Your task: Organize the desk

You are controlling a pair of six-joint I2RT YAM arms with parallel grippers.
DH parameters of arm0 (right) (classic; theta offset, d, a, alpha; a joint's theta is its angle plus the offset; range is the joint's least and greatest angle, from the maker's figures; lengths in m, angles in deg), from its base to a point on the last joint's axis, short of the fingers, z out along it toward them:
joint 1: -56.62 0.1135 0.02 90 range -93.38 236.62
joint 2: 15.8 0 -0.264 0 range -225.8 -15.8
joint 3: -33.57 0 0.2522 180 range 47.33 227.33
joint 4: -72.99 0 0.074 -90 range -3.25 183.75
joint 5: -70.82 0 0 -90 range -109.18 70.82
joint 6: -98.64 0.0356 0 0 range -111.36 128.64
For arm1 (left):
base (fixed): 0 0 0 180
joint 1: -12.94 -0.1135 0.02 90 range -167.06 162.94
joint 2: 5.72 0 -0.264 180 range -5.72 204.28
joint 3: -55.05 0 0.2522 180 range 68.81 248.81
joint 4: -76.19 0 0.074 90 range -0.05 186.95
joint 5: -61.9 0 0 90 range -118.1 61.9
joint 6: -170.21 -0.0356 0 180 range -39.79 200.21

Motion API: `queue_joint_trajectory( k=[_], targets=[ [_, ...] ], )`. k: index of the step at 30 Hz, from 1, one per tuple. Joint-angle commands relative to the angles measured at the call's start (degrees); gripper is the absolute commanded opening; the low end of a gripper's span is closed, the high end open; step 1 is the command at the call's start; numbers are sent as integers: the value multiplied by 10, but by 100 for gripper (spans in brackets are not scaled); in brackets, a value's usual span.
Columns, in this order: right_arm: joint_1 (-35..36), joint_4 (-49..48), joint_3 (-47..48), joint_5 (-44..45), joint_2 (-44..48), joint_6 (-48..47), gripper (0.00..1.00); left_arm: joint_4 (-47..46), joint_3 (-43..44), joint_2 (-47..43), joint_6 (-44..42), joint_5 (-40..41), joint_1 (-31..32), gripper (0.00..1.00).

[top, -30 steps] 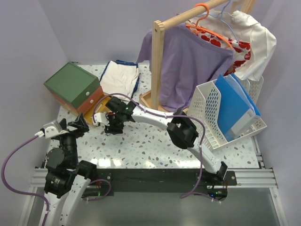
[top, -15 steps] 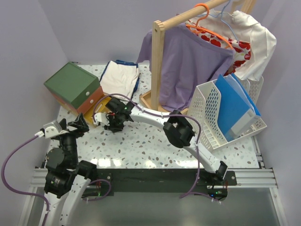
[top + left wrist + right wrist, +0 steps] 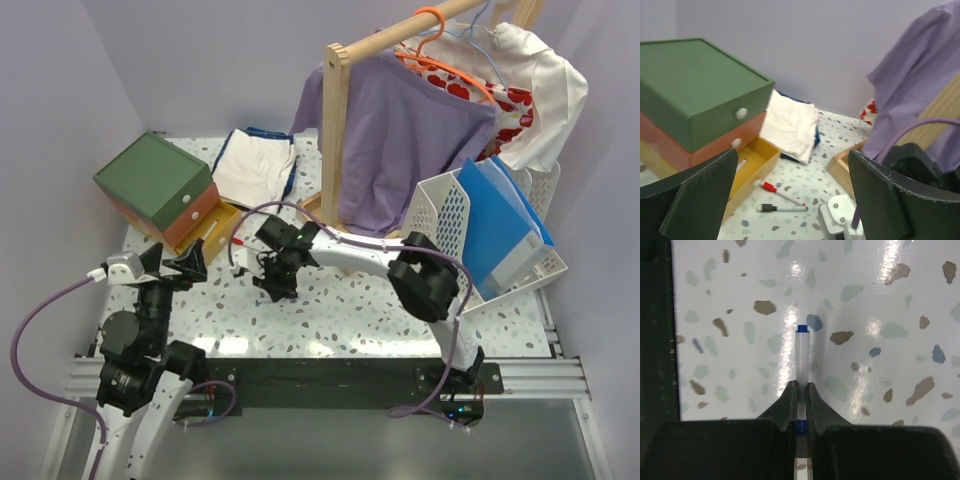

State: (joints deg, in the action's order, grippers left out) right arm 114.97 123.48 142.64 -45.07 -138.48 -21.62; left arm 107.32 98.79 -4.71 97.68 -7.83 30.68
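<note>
My right gripper (image 3: 802, 388) is shut on a white marker with a blue tip (image 3: 802, 352), held just above the speckled desk (image 3: 880, 300). From above, that gripper (image 3: 274, 277) hangs over the desk (image 3: 340, 310) left of centre. My left gripper (image 3: 176, 262) stands open at the left, holding nothing. Between its fingers in the left wrist view (image 3: 792, 170) I see a red-capped marker (image 3: 782, 194) and a black-capped marker (image 3: 783, 207) lying beside the open yellow drawer (image 3: 754, 161).
The green-topped drawer box (image 3: 155, 182) sits at the far left with its yellow drawer (image 3: 214, 230) pulled out. Folded white cloth (image 3: 255, 165) lies behind it. A wooden clothes rack (image 3: 337, 140) with a purple shirt (image 3: 405, 135) stands mid-back, and a white basket of blue folders (image 3: 470, 255) is at the right.
The right gripper closed on the blue-tipped marker and carried it right and nearer, away from the drawer. The left gripper opened wider and shifted slightly right.
</note>
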Motion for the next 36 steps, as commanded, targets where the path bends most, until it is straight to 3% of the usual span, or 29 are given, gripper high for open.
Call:
queue_joint_trajectory(
  k=[1,6,10,15,26,32,36],
  targets=[
    [-20,-28,-63,-72,144,72,0,-33,-21,36,108,-148,-2,96],
    [-73,-99,-151,-124,246,157,0,-71,-45,44,246,-243,-2,94],
    [-126,-210,-214,-176,321,284,0,-171,-93,79,351,-307,-2,88],
    [-133,-328,-272,-182,364,418,0,-297,-143,131,448,-367,-2,83],
    [-134,-433,-265,-224,336,549,0,-301,-145,157,462,-371,-1,79],
    [-134,-466,-258,-249,312,581,0,-306,-155,164,456,-370,0,77],
    [-134,-475,-260,-246,305,587,0,-341,-165,174,462,-380,0,69]
  ],
)
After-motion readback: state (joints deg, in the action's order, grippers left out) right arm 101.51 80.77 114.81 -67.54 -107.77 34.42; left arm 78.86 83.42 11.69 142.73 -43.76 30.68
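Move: Low over the table, the right hand already holds the blue marker; from the left hand it lies some 17 cm right, 2 cm ahead and 25 cm below, so from the right hand the left gripper is about 17 cm left, 2 cm back and 25 cm up. Down on the table, some 17 cm ahead and 6 cm right of the left hand, is the red marker, with the black marker 3 cm nearer and 2 cm farther right. Lifting the blue marker about 20 cm, the right hand first swings right, then eases back left towards the left gripper, wrist turning so the marker's free end faces it. The left hand sweeps right some 15 cm and dips slightly, yawing about 40 degrees clockwise and rolling its left side down, its wide-open fingers narrowing somewhat near the marker's end. ##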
